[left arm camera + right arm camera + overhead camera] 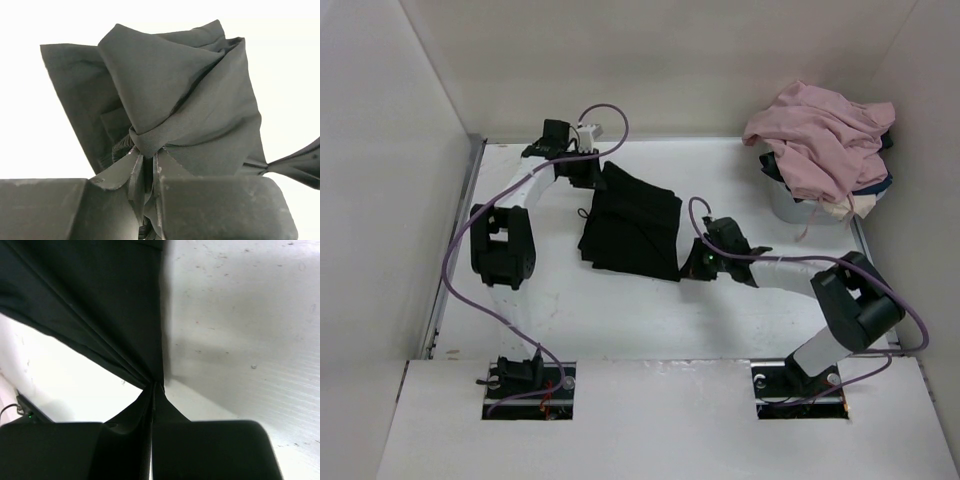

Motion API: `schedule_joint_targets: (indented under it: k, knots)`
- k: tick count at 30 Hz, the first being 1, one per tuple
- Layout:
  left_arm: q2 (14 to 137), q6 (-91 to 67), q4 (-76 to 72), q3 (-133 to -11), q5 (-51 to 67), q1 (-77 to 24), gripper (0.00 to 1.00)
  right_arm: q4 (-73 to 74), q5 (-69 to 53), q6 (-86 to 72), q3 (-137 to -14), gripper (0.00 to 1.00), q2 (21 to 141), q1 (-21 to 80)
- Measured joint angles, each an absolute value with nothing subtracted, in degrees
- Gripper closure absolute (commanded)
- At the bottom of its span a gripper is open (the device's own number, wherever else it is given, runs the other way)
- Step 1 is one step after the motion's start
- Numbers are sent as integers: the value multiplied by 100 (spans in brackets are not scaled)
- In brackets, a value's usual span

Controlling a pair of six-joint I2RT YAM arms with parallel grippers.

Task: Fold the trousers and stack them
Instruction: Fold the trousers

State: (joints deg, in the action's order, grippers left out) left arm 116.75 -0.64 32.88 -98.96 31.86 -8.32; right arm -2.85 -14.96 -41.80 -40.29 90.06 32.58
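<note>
The black trousers (632, 222) lie folded into a compact dark bundle in the middle of the white table. My left gripper (588, 172) is at their far left corner, shut on a bunched fold of the black cloth (165, 100), which rises in puckers from the closed jaws (148, 160). My right gripper (698, 252) is at the bundle's near right corner. It is shut on the trousers' edge (100, 305), and the cloth pulls taut in pleats away from the gripper (153, 390).
A dusty-pink garment (820, 135) is heaped over a pale tub (788, 205) at the back right, with navy and cream cloth under it. White walls close the table on the left, back and right. Purple cables loop off both arms.
</note>
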Motion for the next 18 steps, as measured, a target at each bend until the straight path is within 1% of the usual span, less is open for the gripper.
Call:
schedule_joint_targets:
  k: [2,5,7,8,11,13,16,18]
  knots:
    - [11769,-95,3240,-9865,3166,-770,95,-320,-1540,-4178,-4018,100,8969,3258]
    - [12007,-169,3164,-9861,3175,-666,91,-412,-1559,-4182,-3898,100,8866,3258]
    - [12186,-196,3151,-9861,3179,-624,88,-467,-1568,-4182,-3846,100,8842,3260]
    - [12265,-191,3151,-9861,3179,-617,84,-469,-1573,-4182,-3844,100,8847,3264]
    - [12379,-110,3107,-9819,3166,-615,72,-410,-1608,-4178,-3846,91,8855,3271]
    - [12355,-25,3015,-9734,3151,-615,67,-327,-1632,-4171,-3852,85,8864,3271]
    - [12324,71,2923,-9605,3092,-611,64,-224,-1664,-4152,-3876,76,8866,3271]
    - [12322,95,2891,-9572,3037,-589,57,-196,-1702,-4125,-3894,70,8864,3269]
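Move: The left gripper still holds up the trousers' far-left part; the spot to lay it on is about 10 cm below, 2 cm to its left and level fore-and-aft. The trousers' middle lies some 9 cm back and 7 cm right of that hand, and the drawstring loop 7 cm back and 4 cm left, both about 10 cm below. From the right gripper, shut on the near-right corner, the trousers' middle is roughly 12 cm ahead, 11 cm left and 1 cm lower. Lower the left gripper about 7 cm towards the table, easing some 2.5 cm left, to lay down the far-left part of the trousers, and start parting its fingers on the way down. Keep the right gripper low at the near-right corner, draw it back only about 1 cm, then open its fingers a quarter of the way around that corner. ##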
